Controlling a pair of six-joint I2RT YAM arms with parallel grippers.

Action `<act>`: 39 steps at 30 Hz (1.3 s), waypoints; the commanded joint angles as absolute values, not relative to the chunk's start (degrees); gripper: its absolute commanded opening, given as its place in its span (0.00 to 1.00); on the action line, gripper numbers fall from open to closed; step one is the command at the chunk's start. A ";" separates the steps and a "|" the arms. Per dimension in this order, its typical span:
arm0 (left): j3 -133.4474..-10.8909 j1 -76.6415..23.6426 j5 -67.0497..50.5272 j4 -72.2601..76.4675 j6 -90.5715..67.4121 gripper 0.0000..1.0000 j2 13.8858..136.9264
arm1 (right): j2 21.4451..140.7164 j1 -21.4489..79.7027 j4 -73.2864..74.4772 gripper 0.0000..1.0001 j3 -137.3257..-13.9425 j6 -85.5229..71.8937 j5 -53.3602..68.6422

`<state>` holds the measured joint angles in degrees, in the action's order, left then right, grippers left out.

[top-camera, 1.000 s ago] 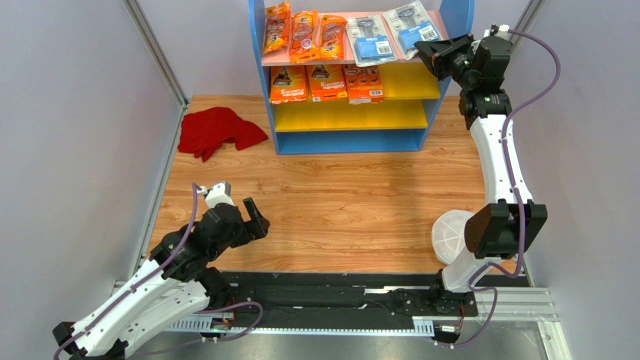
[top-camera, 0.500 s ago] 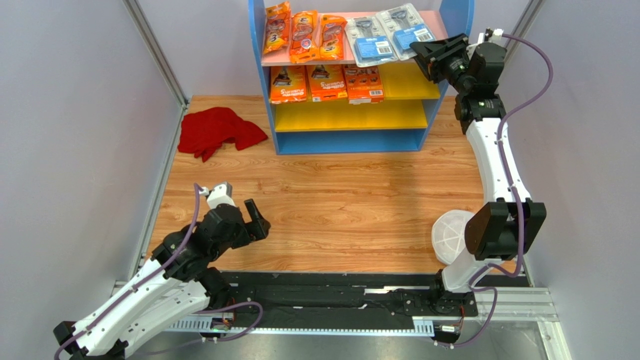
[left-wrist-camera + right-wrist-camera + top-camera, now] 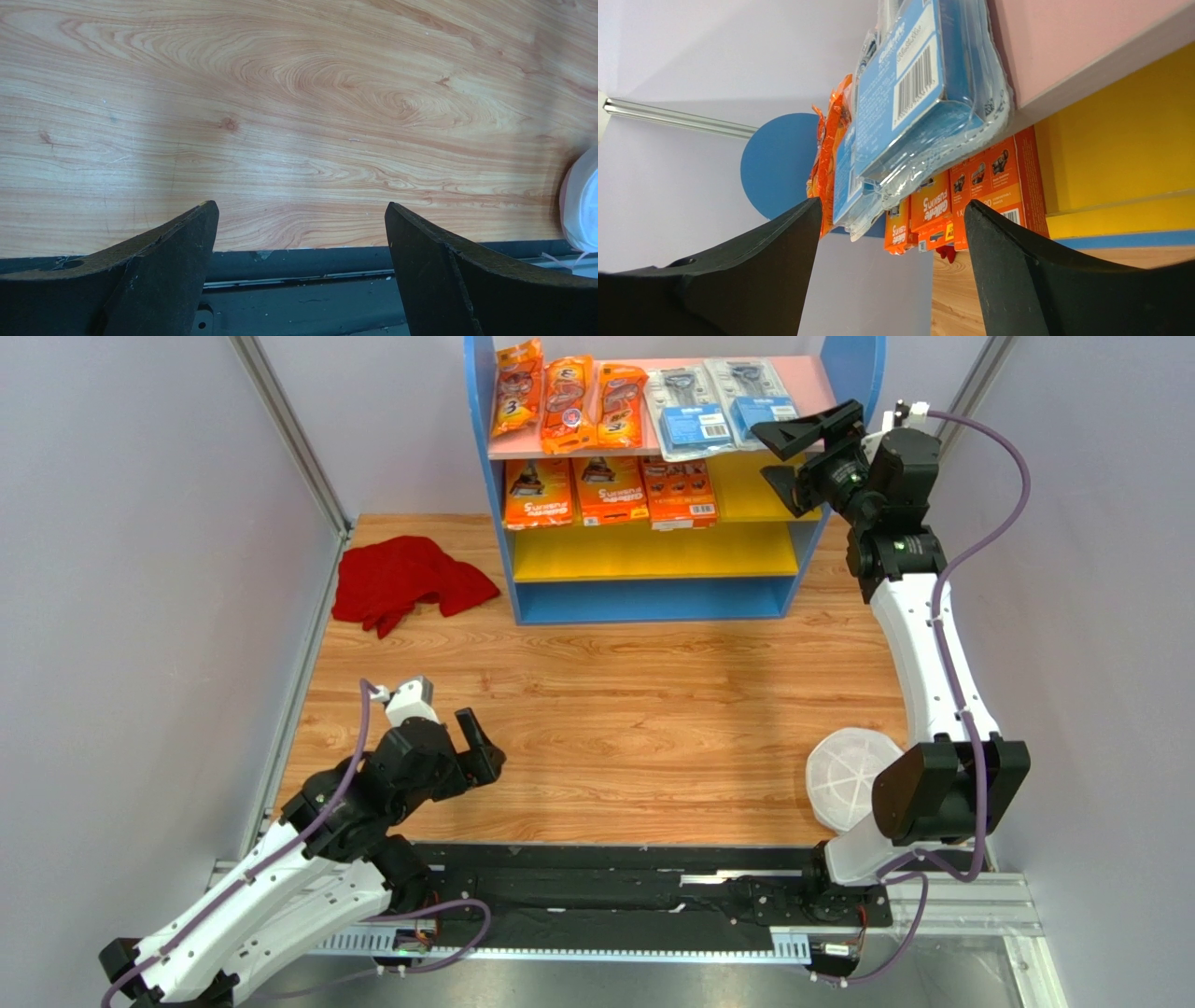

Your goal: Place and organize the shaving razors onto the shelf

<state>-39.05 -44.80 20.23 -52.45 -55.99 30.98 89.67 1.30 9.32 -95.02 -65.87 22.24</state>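
Observation:
The shelf [image 3: 835, 371] has blue sides, a pink top board and yellow lower boards. Three orange razor bags [image 3: 567, 399] and two grey-blue blister cards [image 3: 690, 409] lie on top. Three orange razor boxes [image 3: 609, 487] stand on the upper yellow board. My right gripper [image 3: 781, 458] hovers open at the shelf's right front, just off the right blister card [image 3: 751, 392], holding nothing. In the right wrist view that card [image 3: 927, 84] overhangs the pink board [image 3: 1088, 49] above the open right gripper [image 3: 892, 204]. My left gripper [image 3: 456, 742] is open and empty low over the near table [image 3: 298, 208].
A red cloth [image 3: 410, 581] lies left of the shelf. A round white lidded dish [image 3: 849, 777] sits by the right arm's base, its edge in the left wrist view [image 3: 582, 203]. Grey panel walls close both sides. A black rail runs along the near edge.
The right gripper opened and let go of the right blister card, which now lies straighter on the top board; the gripper drew slightly left and down. The left arm stayed put.

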 commanded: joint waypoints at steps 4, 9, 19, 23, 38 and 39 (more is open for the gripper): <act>-39.29 -44.74 19.51 -51.33 -54.84 0.97 29.97 | 85.70 1.23 11.95 0.81 -94.75 -62.67 22.59; -39.46 -44.74 19.51 -51.59 -54.84 0.97 29.62 | 85.25 1.23 12.22 0.84 -94.92 -62.49 22.59; -42.97 -44.74 18.11 -50.01 -47.47 0.99 29.62 | 75.07 1.32 17.03 0.92 -80.63 -52.94 24.79; -47.45 -44.74 18.63 -50.27 -43.51 0.99 31.72 | 63.76 1.32 24.77 0.94 -71.58 -44.49 21.99; -65.39 -44.74 16.71 -55.38 -34.46 0.99 47.82 | 30.77 1.32 49.21 1.00 -45.36 -33.13 9.14; -65.30 -44.74 15.83 -53.37 -33.93 0.99 47.20 | 30.59 1.32 50.35 1.00 -45.35 -32.79 9.05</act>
<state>-62.48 -44.80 18.35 -54.68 -37.63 49.69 31.97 1.32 46.37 -46.09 -35.20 11.35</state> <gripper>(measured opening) 0.990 0.997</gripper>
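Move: The blue-and-clear razor pack I have just set on the top shelf has its middle about 7 cm ahead of my right hand, 1 cm left and 3 cm higher. Its blue twin is 9 cm left of it, level with it, and the small orange bag 9 cm beyond that. The orange box on the yellow shelf is roughly 6 cm ahead of my right hand, 12 cm left and 8 cm lower. From my left hand, the first pack is about 40 cm ahead, 40 cm right and 30 cm up. I ease my right hand back off the pack's lower end, fingers opening the rest of the way, then sweep it quickly back and down, some 27 cm back and 21 cm lower, away from the shelf, rolling its left side down about 30 degrees and tipping the fingers downward. Late on, my empty, open left hand rises about 8 cm over the bare table, edging forward and right while turning slightly clockwise. ##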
